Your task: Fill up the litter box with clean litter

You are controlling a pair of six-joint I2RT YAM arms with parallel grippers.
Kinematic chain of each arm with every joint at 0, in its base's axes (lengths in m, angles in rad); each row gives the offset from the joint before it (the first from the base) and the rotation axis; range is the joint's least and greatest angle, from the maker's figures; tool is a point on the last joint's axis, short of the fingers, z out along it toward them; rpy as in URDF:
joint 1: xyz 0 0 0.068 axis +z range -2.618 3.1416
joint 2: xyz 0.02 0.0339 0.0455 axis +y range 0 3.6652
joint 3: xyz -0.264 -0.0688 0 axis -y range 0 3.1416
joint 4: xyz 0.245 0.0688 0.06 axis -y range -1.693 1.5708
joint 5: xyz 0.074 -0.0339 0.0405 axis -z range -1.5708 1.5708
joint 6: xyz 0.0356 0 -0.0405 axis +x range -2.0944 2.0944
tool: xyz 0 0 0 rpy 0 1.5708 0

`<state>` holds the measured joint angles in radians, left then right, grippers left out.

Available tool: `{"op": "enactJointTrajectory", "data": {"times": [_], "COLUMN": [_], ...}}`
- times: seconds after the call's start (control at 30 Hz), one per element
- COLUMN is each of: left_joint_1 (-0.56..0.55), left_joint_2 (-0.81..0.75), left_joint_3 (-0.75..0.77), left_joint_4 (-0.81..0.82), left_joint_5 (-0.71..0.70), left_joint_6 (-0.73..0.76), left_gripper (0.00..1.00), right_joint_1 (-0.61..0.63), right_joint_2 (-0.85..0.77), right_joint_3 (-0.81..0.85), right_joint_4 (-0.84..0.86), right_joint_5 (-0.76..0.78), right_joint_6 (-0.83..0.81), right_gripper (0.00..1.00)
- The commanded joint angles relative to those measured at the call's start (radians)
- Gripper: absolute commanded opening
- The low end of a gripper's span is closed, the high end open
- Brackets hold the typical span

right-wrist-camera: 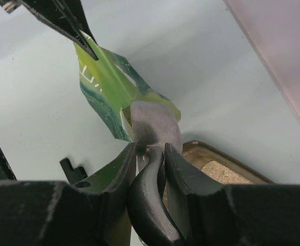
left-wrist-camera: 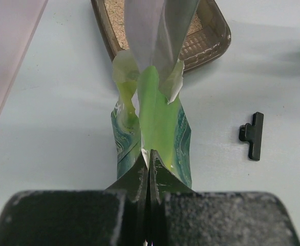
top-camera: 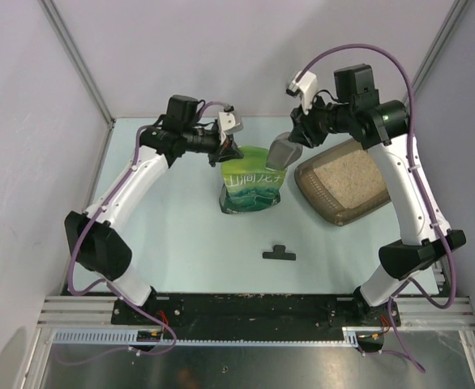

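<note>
The green bag (top-camera: 250,188) stands mid-table with its top open. My left gripper (top-camera: 228,151) is shut on the left edge of the bag's mouth (left-wrist-camera: 149,154). On the other side, my right gripper (top-camera: 296,138) is shut on the black handle of a silver scoop (top-camera: 283,151). The scoop blade (left-wrist-camera: 160,31) dips into the bag's mouth (right-wrist-camera: 152,123). The brown litter box (top-camera: 328,207) lies to the right of the bag. Beige clean litter (top-camera: 353,174) covers its floor. No litter shows on the scoop.
A black clip (top-camera: 279,254) lies on the table in front of the bag. Pale walls close in the left, right and back sides. The litter box rim (right-wrist-camera: 216,154) sits well below my right wrist.
</note>
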<state>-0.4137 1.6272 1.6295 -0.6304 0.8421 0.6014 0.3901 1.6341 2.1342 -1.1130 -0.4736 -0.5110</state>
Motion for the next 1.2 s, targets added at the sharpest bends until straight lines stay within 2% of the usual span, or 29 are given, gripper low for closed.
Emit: {"op": "enactJointTrajectory", "data": {"times": [0.0, 0.23, 0.37, 0.57, 0.63, 0.7, 0.77, 1.0, 1.07, 1.17], "left_joint_1": [-0.010, -0.016, -0.022, -0.042, -0.045, -0.050, -0.053, -0.068, -0.079, -0.091], "left_joint_2": [-0.092, -0.116, -0.128, -0.158, -0.164, -0.168, -0.178, -0.216, -0.225, -0.233], "left_joint_3": [0.000, -0.033, -0.049, -0.077, -0.085, -0.089, -0.097, -0.164, -0.184, -0.203], "left_joint_4": [0.051, 0.055, 0.061, 0.087, 0.098, 0.107, 0.123, 0.262, 0.288, 0.324], "left_joint_5": [0.046, 0.028, 0.009, -0.026, -0.034, -0.049, -0.067, -0.178, -0.195, -0.231], "left_joint_6": [0.008, 0.015, 0.012, -0.003, -0.009, -0.022, -0.034, -0.124, -0.152, -0.178], "left_gripper": [0.00, 0.00, 0.00, 0.00, 0.00, 0.00, 0.00, 0.00, 0.00, 0.00], "right_joint_1": [0.039, 0.082, 0.085, 0.092, 0.093, 0.092, 0.089, 0.082, 0.085, 0.104], "right_joint_2": [-0.005, 0.003, 0.018, 0.070, 0.101, 0.148, 0.142, 0.092, 0.095, 0.118], "right_joint_3": [0.046, 0.050, 0.043, 0.036, 0.062, 0.107, 0.063, -0.020, -0.026, -0.016], "right_joint_4": [-0.011, -0.106, -0.117, 0.025, -0.001, -0.042, -0.032, 0.035, 0.033, 0.019], "right_joint_5": [0.026, 0.052, 0.073, 0.217, 0.239, 0.230, 0.256, 0.469, 0.472, 0.572], "right_joint_6": [-0.115, -0.244, -0.227, 0.139, 0.186, 0.235, 0.320, 0.656, 0.686, 0.749], "right_gripper": [0.00, 0.00, 0.00, 0.00, 0.00, 0.05, 0.02, 0.00, 0.00, 0.00]}}
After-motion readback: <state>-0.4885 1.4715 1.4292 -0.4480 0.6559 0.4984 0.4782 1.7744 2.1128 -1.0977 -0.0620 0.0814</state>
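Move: The open mouth of the litter bag is about 9 cm to the left of my right hand, level with it fore and aft and some 11 cm below; that hand already holds the scoop. Lower down, the litter box lies about 11 cm ahead and 17 cm to its right, the black clip 13 cm back and 4 cm to its left. From my left hand, still pinching the bag's rim, the mouth is 6 cm to the right, barely 2 cm lower. I first ease my right hand slightly back and down, then push it forward and sink it to about 7 cm lower in all, lowering the scoop head at the bag's mouth. Meanwhile the wrist swings round clockwise, ending some 35 degrees on, and tips down. My left fingers stay shut on the rim, drawing it back 1–2 cm. ##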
